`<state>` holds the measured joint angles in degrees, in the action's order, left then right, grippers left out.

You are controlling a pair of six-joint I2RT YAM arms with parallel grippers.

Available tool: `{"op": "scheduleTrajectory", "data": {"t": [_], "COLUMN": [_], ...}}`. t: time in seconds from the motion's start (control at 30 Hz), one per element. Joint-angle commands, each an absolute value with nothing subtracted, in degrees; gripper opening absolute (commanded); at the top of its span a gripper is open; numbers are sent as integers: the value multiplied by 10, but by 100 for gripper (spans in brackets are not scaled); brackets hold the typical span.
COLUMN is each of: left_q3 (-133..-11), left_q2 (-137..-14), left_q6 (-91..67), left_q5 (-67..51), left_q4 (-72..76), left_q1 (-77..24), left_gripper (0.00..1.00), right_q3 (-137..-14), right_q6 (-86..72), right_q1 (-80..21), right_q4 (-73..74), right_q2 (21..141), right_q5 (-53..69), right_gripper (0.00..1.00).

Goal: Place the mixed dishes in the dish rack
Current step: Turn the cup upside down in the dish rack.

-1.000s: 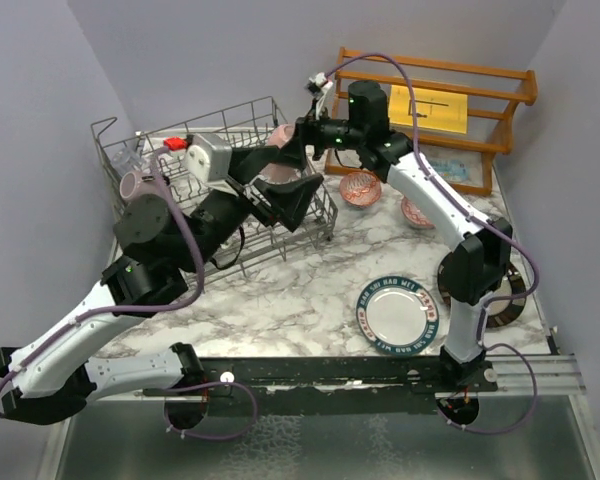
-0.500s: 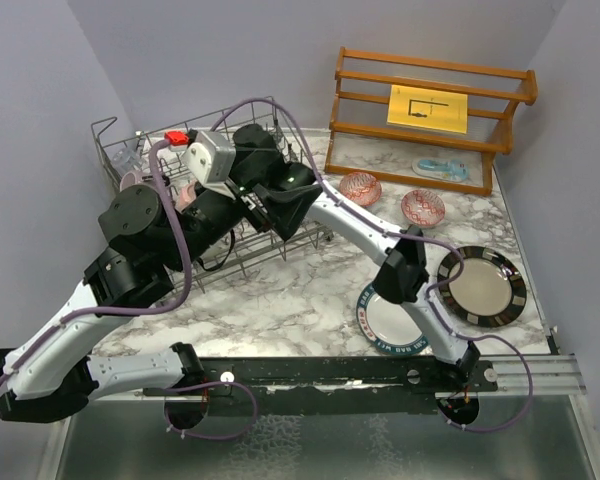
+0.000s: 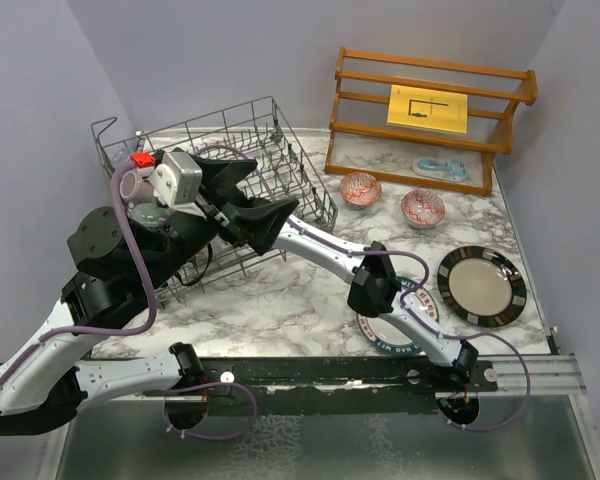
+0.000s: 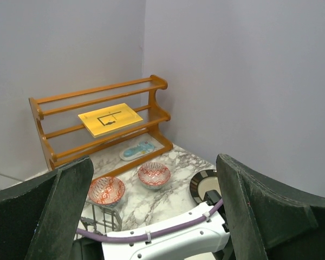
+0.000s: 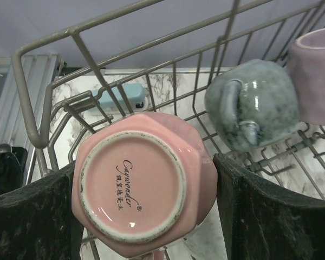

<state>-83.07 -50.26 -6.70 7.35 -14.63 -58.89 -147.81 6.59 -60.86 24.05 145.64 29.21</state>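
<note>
Between the black fingers (image 5: 244,211) of my right gripper (image 5: 143,179) sits a pink mug (image 5: 138,187), base toward the camera, low inside the dish rack (image 5: 43,49). The jaws are shut on its sides. A grey mug (image 5: 254,103) and a mauve mug (image 5: 317,70) lie in the rack beside it. From above, the rack (image 3: 280,130) and the mauve mug (image 3: 130,185) show, but my right gripper is hidden under the left arm. My left gripper (image 3: 245,195) hangs open and empty above the right arm's white link (image 4: 168,238). Two red-patterned bowls (image 3: 360,188) (image 3: 423,208) rest on the marble.
A dark-rimmed beige plate (image 3: 482,286) lies at the right. The right arm partly covers a blue-rimmed lettered plate (image 3: 388,338). A wooden shelf (image 3: 430,100) with a yellow card stands at the back right, with a flat light-blue item (image 3: 435,167) on the marble inside its base frame.
My right arm swung from the rack's back right corner leftward and down into the rack with the pink mug. The left arm drew back toward the left, its gripper still open.
</note>
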Motion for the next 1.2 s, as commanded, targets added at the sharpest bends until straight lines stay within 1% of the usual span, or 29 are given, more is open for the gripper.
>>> {"op": "scheduleTrajectory", "data": {"t": [0.0,0.2,0.33,0.43,0.5,0.67,0.9,1.07,1.17], "left_q3": [-813,-799,-794,-788,-785,-779,-758,-751,-749], "left_q2": [-485,-474,-470,-466,-465,-460,-451,-447,-444], "left_q6": [-64,-65,-66,-67,-66,-69,-73,-73,-72], "left_q5": [86,91,92,94,95,95,96,98,99], "left_q4": [-135,-128,-127,-125,-122,-117,-111,-107,-107], "left_q1": [-591,-591,-591,-591,-590,-591,-591,-591,-591], "left_gripper": [99,99,99,99,99,99,99,99,99], "right_q3": [-1506,-1494,-1486,-1479,-1474,-1465,-1458,-1448,-1445], "right_q6": [102,117,122,126,127,130,132,131,131], "right_q1": [-624,-631,-634,-638,-639,-646,-649,-651,-654], "right_q4": [165,143,139,135,131,128,125,123,123], "right_q2": [1466,1481,1491,1495,1498,1509,1516,1519,1521], "right_q5": [260,265,272,272,273,276,277,279,284], "right_gripper": [8,14,22,33,38,43,59,61,63]}}
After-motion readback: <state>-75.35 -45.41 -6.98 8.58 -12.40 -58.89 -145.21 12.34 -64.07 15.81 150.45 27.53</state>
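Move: The right hand holds the cup bottom-up, bound for the free near left corner of the dish rack, about 2 cm back, 5 cm left and 10 cm below. From that hand the green mug is some 9 cm ahead, 7 cm left and 9 cm below; the white mug is 5 cm ahead, 3 cm right and 11 cm below. The corner lies roughly 8 cm ahead, 26 cm left and 42 cm below the idle left hand. Keeping the pink cup pinched bottom-up between its fingers, the right hand lowers it about 5 cm and eases some 3 cm left and slightly back, down towards the rack's near left corner beside the green mug. It sinks in two stages, rolling about 5 degrees, then all but stops. High above, the empty left hand drops nearly 3 cm, fingers open. ##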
